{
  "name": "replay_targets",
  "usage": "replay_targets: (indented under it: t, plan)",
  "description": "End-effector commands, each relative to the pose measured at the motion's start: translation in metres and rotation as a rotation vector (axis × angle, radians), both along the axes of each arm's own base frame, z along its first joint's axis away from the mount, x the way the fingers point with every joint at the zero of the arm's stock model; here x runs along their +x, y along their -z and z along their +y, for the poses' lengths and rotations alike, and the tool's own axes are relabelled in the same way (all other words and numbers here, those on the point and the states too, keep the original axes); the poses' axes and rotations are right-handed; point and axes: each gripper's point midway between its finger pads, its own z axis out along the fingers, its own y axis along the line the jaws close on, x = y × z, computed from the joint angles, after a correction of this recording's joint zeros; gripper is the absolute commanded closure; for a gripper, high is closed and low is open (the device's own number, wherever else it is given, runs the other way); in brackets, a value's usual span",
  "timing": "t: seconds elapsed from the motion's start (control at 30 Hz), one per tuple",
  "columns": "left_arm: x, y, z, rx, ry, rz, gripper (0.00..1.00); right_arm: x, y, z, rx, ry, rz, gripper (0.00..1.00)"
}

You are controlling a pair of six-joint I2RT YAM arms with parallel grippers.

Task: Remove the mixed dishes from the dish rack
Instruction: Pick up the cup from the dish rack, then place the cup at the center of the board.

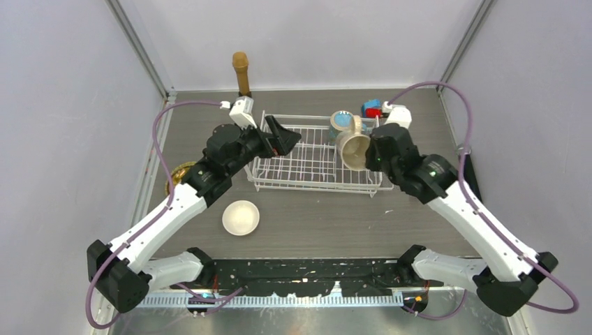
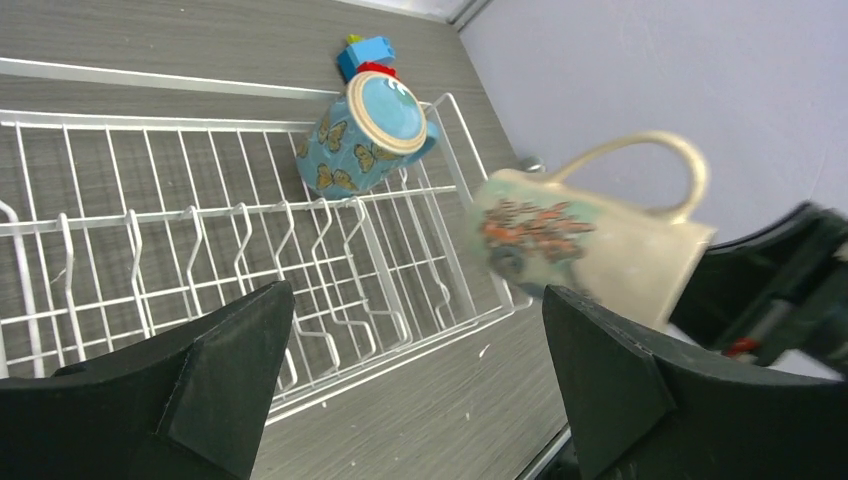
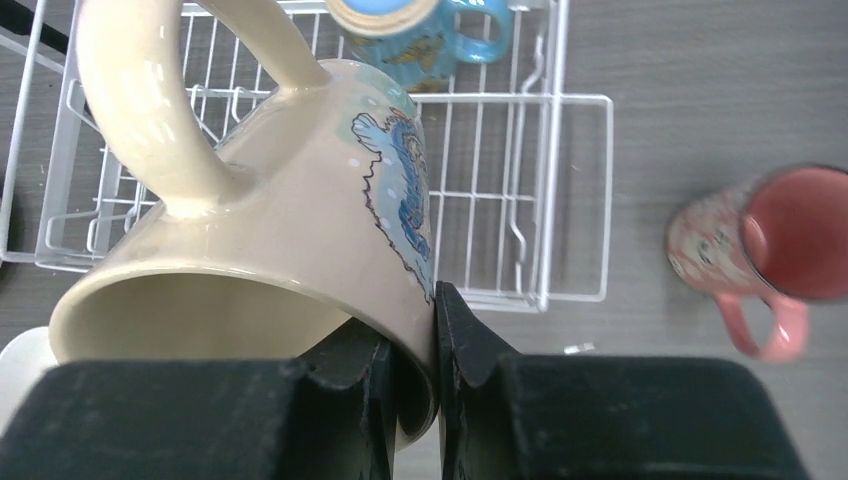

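Observation:
The white wire dish rack stands mid-table. My right gripper is shut on the rim of the cream patterned mug, one finger inside and one outside, and holds it tilted above the rack's right end. A blue butterfly mug lies in the rack's far right corner. My left gripper hangs open over the rack's left end, with nothing between its fingers. On the table stand a pink mug, a white bowl, and a tan plate half hidden by the left arm.
A brown microphone-shaped stick stands at the back behind the rack. A small blue-and-red block sits just past the rack's far right corner. Grey walls close in left, right and back.

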Motion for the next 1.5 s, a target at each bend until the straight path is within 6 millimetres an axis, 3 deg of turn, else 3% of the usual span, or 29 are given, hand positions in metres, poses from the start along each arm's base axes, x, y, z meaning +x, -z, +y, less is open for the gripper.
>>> replay_targets:
  t: [0.0,0.23,0.37,0.53,0.63,0.77,0.93,1.2,1.47]
  plan:
    - [-0.005,-0.018,-0.007,0.008,0.071,-0.124,0.0,-0.039,-0.042,-0.045,0.072,0.148,0.011,1.0]
    - [0.004,-0.004,-0.013,0.031,0.074,-0.109,0.0,-0.093,-0.034,-0.114,0.019,0.387,0.099,1.0]
    - [0.008,0.001,-0.018,0.041,0.08,-0.093,0.0,-0.116,-0.025,-0.129,0.04,0.454,0.141,1.0]
    - [0.013,0.007,-0.021,0.069,0.084,-0.069,0.0,-0.136,0.005,-0.143,0.008,0.533,0.222,1.0]
    - [0.015,0.009,-0.023,0.075,0.088,-0.058,0.0,-0.137,0.019,-0.14,0.047,0.553,0.229,1.0]
    - [0.017,0.014,-0.029,0.089,0.11,-0.035,0.0,-0.133,0.063,-0.122,0.027,0.528,0.344,1.0]
    - [0.019,0.026,-0.029,0.141,0.117,0.009,0.0,-0.117,0.08,-0.114,0.034,0.486,0.411,1.0]
    - [0.024,0.034,-0.028,0.181,0.104,0.012,0.0,-0.1,0.119,-0.126,0.151,0.523,0.543,1.0]
    - [0.028,0.041,-0.031,0.19,0.107,0.033,0.0,-0.1,0.153,-0.139,0.27,0.579,0.618,0.99]
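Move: The blue cup stands upside down in the rack's far right part, about 9 cm ahead of the empty left gripper, 16 right and 20 below; the cream cup in the right gripper is level ahead, 17 right and 6 below. From the right hand, the bare table it heads for is some 13 cm back, 14 right and 26 below; the pink cup stands 20 right, 2 back, 22 below, the blue cup 12 ahead, 4 left, 16 below. Keep the right fingers pinched on the cream cup's rim and swing it off the rack, back and to the right about 19 cm with little change of height, then sink some 15 cm towards the bare table near the pink cup, tipping the fingers down and turning clockwise. Meanwhile lower the open left gripper about 6 cm, easing right and forward towards the blue cup. ##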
